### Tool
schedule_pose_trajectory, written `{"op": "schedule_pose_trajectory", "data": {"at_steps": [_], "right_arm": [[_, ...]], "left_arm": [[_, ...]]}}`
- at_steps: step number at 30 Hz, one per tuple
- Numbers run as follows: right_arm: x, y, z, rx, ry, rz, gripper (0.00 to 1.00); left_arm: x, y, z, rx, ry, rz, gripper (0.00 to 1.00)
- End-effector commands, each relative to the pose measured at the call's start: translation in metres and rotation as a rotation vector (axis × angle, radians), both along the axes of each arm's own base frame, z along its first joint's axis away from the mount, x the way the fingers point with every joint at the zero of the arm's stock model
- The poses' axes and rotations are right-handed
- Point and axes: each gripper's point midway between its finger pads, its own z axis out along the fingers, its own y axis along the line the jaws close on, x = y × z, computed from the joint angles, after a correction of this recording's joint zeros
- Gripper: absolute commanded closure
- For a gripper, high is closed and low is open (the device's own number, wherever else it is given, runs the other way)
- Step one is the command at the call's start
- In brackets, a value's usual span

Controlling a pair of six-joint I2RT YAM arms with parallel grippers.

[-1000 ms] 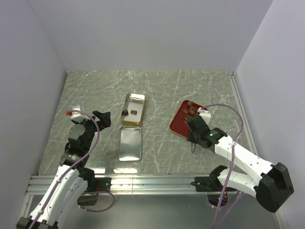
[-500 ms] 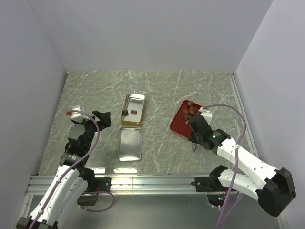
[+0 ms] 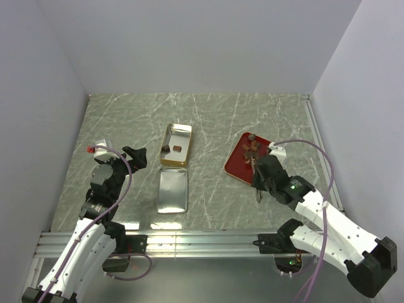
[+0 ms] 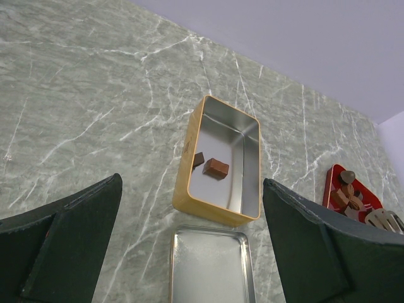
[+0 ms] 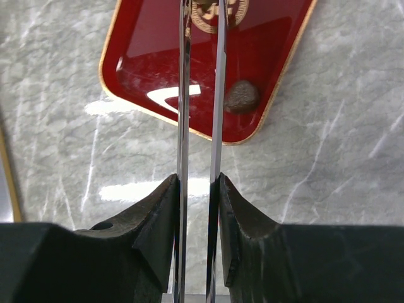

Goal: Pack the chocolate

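Observation:
Two chocolate chunks (image 4: 215, 168) lie in the open gold tin (image 4: 221, 208), which also shows in the top view (image 3: 176, 145). Several more chunks (image 3: 252, 146) sit at the far end of the red tray (image 3: 237, 165). My right gripper (image 5: 201, 189) is shut on thin metal tongs (image 5: 184, 95). The tong blades reach over the tray (image 5: 158, 63), slightly apart, with their tips around a chunk (image 5: 203, 9) at the frame's top edge. A dark round chunk (image 5: 242, 97) lies to the right of the blades. My left gripper (image 4: 190, 183) is wide open and empty, well back from the tin.
The tin's silver lid (image 3: 172, 190) lies flat just in front of the tin, also in the left wrist view (image 4: 211, 265). White walls enclose the marble table on three sides. The aluminium rail (image 3: 189, 240) runs along the near edge.
My right arm has risen a little at the red tray, with the tong tips over its far end. The left arm has not moved.

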Motion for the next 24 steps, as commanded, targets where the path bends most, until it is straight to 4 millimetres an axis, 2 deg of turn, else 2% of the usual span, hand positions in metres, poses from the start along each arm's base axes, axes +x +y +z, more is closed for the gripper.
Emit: {"op": "schedule_pose_trajectory", "data": {"at_steps": [1,8,12,14,15,17,18,19,20,21,22,23,24], "right_arm": [[0.013,0.019,0.032,0.082,-0.107,0.028,0.71],[0.023,0.057,0.039,0.081,-0.136,0.098,0.71],[0.029,0.094,0.048,0.109,-0.167,0.176,0.71],[0.036,0.115,0.06,0.148,-0.201,0.219,0.71],[0.039,0.123,0.054,0.135,-0.189,0.235,0.71],[0.045,0.145,0.067,0.155,-0.223,0.279,0.71],[0.049,0.155,0.059,0.131,-0.209,0.303,0.71],[0.053,0.17,0.07,0.162,-0.232,0.328,0.71],[0.055,0.179,0.072,0.167,-0.235,0.35,0.71],[0.059,0.187,0.063,0.145,-0.222,0.371,0.71],[0.064,0.199,0.074,0.168,-0.245,0.389,0.71],[0.065,0.208,0.075,0.178,-0.245,0.41,0.71],[0.068,0.215,0.069,0.158,-0.235,0.433,0.71]], "left_arm": [[0.0,-0.003,0.01,-0.019,-0.028,-0.014,0.01],[0.0,-0.004,0.01,-0.019,-0.028,-0.015,0.01],[0.0,-0.003,0.011,-0.019,-0.031,-0.012,0.01],[0.0,-0.003,0.01,-0.021,-0.03,-0.013,0.01],[0.0,-0.003,0.01,-0.019,-0.03,-0.014,0.01],[0.0,-0.003,0.01,-0.018,-0.028,-0.011,0.01],[0.001,-0.002,0.009,-0.019,-0.025,-0.007,0.01],[0.001,-0.003,0.009,-0.019,-0.025,-0.009,0.01],[0.001,-0.003,0.008,-0.017,-0.023,-0.009,0.01],[0.001,-0.002,0.009,-0.018,-0.022,-0.004,0.01],[0.001,-0.002,0.009,-0.019,-0.022,-0.004,0.01],[0.002,-0.002,0.008,-0.017,-0.021,-0.001,0.0],[0.002,0.0,0.008,-0.018,-0.021,0.007,0.01]]}}
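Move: A chocolate is already pinched in the tongs, its tips about 10 cm ahead of the right hand and 8 cm below it. The gold tin it is bound for lies roughly 28 cm left and 17 cm forward of that hand, 9 cm lower. The red tray is centred some 13 cm straight ahead, and the silver lid about 28 cm left and level, both about 11 cm below. From the left hand the tin is around 15 cm ahead, 11 cm right and 17 cm down. The held chocolate is swung off over the tray's left side towards the tin: the right hand, keeping its grip on the tongs, gathers speed to the left for about 18 cm, bearing forward some 5 cm and rising a little, mostly in the later part. The wrist turns roughly 20 degrees counter-clockwise as it goes. ##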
